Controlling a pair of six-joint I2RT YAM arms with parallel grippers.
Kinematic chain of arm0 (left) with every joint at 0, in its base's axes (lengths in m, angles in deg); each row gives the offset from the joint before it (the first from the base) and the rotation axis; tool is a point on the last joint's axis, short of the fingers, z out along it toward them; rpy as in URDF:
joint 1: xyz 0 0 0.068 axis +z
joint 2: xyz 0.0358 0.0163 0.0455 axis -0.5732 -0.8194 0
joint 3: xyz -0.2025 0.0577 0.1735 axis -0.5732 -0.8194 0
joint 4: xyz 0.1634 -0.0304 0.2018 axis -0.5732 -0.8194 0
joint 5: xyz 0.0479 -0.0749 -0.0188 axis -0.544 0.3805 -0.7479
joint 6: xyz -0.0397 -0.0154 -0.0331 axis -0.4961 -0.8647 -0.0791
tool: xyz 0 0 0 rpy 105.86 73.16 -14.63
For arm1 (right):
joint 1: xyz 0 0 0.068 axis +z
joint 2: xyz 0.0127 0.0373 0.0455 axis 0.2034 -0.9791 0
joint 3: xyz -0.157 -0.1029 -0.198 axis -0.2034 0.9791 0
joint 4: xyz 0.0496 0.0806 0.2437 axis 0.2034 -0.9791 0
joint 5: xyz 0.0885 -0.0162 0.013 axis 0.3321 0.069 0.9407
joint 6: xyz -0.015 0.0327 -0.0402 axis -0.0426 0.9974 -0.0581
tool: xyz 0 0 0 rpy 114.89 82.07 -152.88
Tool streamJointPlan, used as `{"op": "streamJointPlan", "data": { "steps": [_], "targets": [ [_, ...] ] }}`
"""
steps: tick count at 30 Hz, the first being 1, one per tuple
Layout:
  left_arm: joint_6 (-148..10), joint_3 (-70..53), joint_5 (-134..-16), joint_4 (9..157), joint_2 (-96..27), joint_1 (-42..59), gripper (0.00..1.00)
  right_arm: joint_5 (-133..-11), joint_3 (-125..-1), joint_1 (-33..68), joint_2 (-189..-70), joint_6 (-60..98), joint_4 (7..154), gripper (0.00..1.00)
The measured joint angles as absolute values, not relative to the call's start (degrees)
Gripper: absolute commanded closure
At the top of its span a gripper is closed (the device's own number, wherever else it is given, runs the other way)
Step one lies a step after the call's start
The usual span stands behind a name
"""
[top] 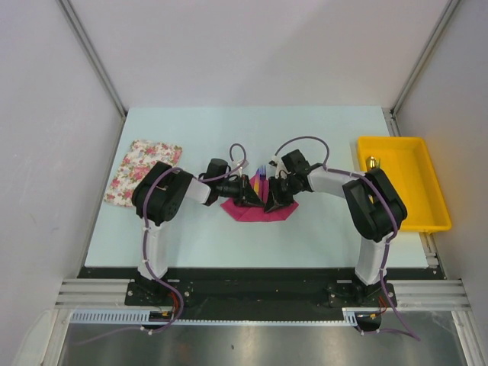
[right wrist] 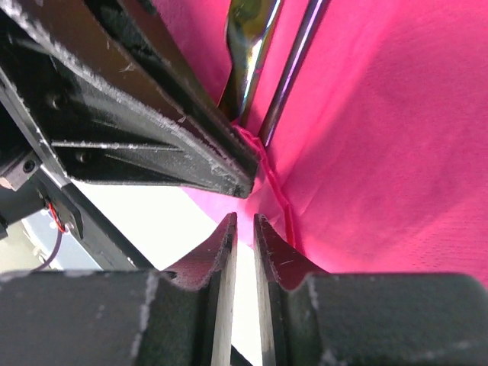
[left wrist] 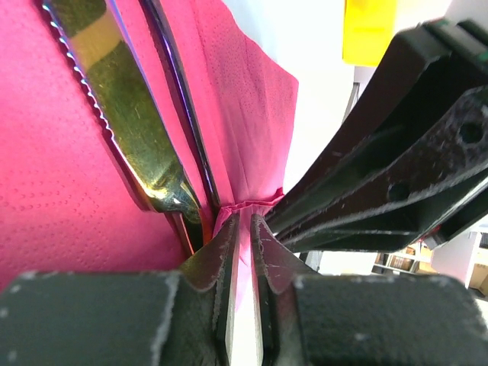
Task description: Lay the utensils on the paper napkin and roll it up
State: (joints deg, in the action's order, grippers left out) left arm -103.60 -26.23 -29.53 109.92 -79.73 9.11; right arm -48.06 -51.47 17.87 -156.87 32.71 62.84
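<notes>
The magenta paper napkin (top: 245, 213) lies mid-table, partly folded up. The two utensils lie on it: the purple one (top: 261, 173) sticks out at the far edge. In the left wrist view the yellow-gold serrated piece (left wrist: 126, 114) lies beside the slim dark purple one (left wrist: 179, 84). Both show in the right wrist view too, the yellow-gold one (right wrist: 248, 38) left of the purple one (right wrist: 293, 69). My left gripper (top: 250, 200) (left wrist: 244, 217) is shut, pinching a bunched napkin edge (left wrist: 252, 202). My right gripper (top: 268, 204) (right wrist: 244, 219) is shut on the napkin edge (right wrist: 274, 191), tip to tip with the left fingers (right wrist: 152, 114).
A white floral cloth (top: 143, 171) lies at the left of the table. A yellow tray (top: 412, 206) stands at the right edge with a small object (top: 371, 162) in its far corner. The right gripper's fingers (left wrist: 381, 168) crowd the left wrist view.
</notes>
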Motion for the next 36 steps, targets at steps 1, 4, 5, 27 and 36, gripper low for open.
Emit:
{"op": "streamJointPlan", "data": {
  "steps": [1, 4, 5, 27, 36],
  "targets": [
    [-103.6, -26.2, -29.5, 109.9, -79.7, 9.1, 0.85, -48.3, -51.5, 17.8, -156.9, 32.9, 62.9, 0.81],
    [-103.5, -26.0, -29.5, 109.5, -79.7, 9.1, 0.85, -48.7, -51.5, 17.7, -157.2, 32.9, 63.1, 0.81],
    [-103.5, -25.9, -29.5, 109.4, -79.7, 9.1, 0.85, -48.9, -51.5, 17.8, -157.5, 32.9, 63.2, 0.81],
    [-102.6, -25.8, -29.5, 109.0, -79.7, 9.1, 0.85, -49.4, -49.6, 6.9, -149.0, 29.5, 56.9, 0.23],
    [-102.2, -25.7, -29.4, 108.7, -79.7, 9.1, 0.85, -50.4, -45.9, 1.2, -149.5, 28.8, 54.9, 0.26]
  ]
}}
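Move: The napkin's right corner, the right hand's next place, lies about 11 cm to its right, 1 cm ahead and 2 cm below. The fork's middle is some 5 cm ahead and 2 cm left of the right hand, the knife's 5 cm ahead and 4 cm left, their lower ends under the folded-up flap. For the left hand, that flap's edge is at its fingertips, about 1 cm below the hand point. The right hand dips about 1 cm onto the folded flap, then spreads its fingers wide and lifts off, arcing some 11 cm right and a little forward, over the napkin's right half. It sinks again with the open fingers straddling the right corner, turned some 15 degrees clockwise, while the left hand stays put, its nearly shut fingertips still holding the flap's edge. ##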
